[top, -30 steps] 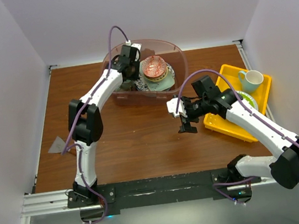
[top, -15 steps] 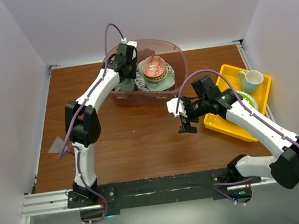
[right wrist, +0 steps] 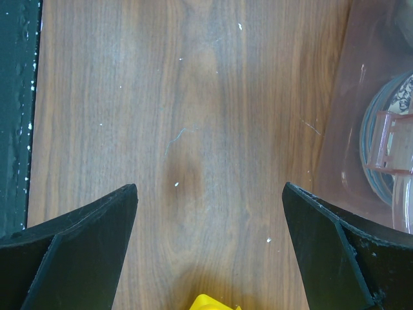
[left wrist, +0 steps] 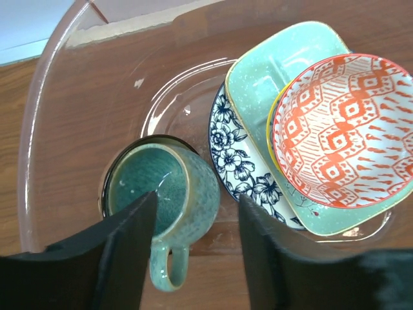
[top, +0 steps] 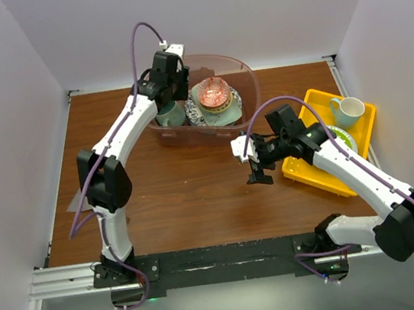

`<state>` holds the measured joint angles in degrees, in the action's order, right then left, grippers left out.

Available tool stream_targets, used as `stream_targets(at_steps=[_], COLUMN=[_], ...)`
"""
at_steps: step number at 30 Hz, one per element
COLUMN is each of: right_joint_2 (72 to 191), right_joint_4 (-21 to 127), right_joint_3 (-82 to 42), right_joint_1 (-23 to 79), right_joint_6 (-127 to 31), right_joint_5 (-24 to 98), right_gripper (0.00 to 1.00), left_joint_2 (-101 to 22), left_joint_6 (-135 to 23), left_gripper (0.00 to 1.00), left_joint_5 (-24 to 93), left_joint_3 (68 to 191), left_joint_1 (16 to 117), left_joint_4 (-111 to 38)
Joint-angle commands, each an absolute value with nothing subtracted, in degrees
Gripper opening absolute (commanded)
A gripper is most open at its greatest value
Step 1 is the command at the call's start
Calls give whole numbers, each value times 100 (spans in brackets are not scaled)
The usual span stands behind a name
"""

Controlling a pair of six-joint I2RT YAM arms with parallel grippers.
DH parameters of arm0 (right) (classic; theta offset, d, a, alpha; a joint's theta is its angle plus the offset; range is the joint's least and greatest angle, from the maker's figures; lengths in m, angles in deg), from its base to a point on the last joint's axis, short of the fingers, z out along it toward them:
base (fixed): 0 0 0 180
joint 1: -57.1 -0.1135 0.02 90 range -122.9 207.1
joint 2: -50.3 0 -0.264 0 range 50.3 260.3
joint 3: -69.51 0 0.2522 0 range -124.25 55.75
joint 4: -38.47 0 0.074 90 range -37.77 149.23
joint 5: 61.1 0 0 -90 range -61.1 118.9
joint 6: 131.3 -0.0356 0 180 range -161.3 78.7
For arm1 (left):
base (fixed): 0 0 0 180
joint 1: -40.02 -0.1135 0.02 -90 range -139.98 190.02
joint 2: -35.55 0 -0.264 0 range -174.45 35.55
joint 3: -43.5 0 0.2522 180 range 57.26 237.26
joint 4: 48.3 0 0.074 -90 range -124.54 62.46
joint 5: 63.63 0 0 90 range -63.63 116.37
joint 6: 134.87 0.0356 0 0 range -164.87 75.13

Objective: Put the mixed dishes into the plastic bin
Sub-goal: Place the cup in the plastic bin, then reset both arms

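Note:
The plastic bin (top: 246, 70) (left wrist: 61, 129) stands at the back of the table. Inside it lie a blue-patterned plate (left wrist: 231, 155), a mint square dish (left wrist: 271, 71) on top of that, and a red-patterned bowl (top: 213, 93) (left wrist: 342, 129) on the dish. A teal mug (top: 170, 116) (left wrist: 164, 190) sits upright at the bin's left end with its handle toward the camera. My left gripper (top: 170, 91) (left wrist: 197, 201) hangs open above the mug, clear of it. Over bare wood in mid-table, my right gripper (top: 257, 172) (right wrist: 210, 187) is open wide and empty.
A yellow tray (top: 308, 168) sits at the right with a pale mug (top: 349, 109) and a lime-green plate (top: 344, 139) in it. The tray's corner (right wrist: 213, 302) shows just below the right fingers. A grey patch (top: 81, 200) lies near the table's left edge.
My left gripper has opened and risen, letting go of the teal mug, which now stands in the bin. The right arm has not moved.

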<state>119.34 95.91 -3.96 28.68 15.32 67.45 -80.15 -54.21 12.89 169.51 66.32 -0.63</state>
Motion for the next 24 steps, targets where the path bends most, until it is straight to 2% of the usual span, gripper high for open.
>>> stream_targets(at_steps=[1, 11, 16, 24], right_joint_2=[11860, 11833, 11815, 11701], right_joint_4=[9582, 9591, 9591, 9591], right_joint_3=[-428, -446, -463, -490], right_joint_1=[2933, 2959, 2994, 3073], right_joint_6=[1565, 1548, 1539, 1486], right_joint_5=[6880, 6898, 6898, 6889], right_gripper=[98, 98, 98, 98], left_joint_2=[-7257, -6272, -5763, -4822], left_joint_6=[-5401, -5375, -5418, -5489], left_gripper=[63, 83, 89, 92], left_joint_5=[1257, 1389, 1424, 1520], left_joint_3=[16766, 16036, 15633, 14798], left_joint_1=[6621, 6621, 6621, 6621], left_joint_4=[-281, -773, -975, -1327])
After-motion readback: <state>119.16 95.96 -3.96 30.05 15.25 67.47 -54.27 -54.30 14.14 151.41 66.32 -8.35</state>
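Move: The green cup, already let go, sits in the brown bowl in the bin, about 5 cm left of the left hand, 2 cm back and roughly 12 cm below. The brown bowl is right under the cup, about 16 cm below the hand. The red-patterned bowl lies some 10 cm right, 2 cm ahead and 12 cm below. From the right hand the cup is about 20 cm ahead, 21 cm left and 9 cm lower. The green cup is left in its place while the left hand, already free above it, climbs about 11 cm and at the same time draws back some 7 cm, drifting a little left, away from the cup. The half-open fingers spread nearly wide and the wrist tips their points up by some 15 degrees, with nothing held. ##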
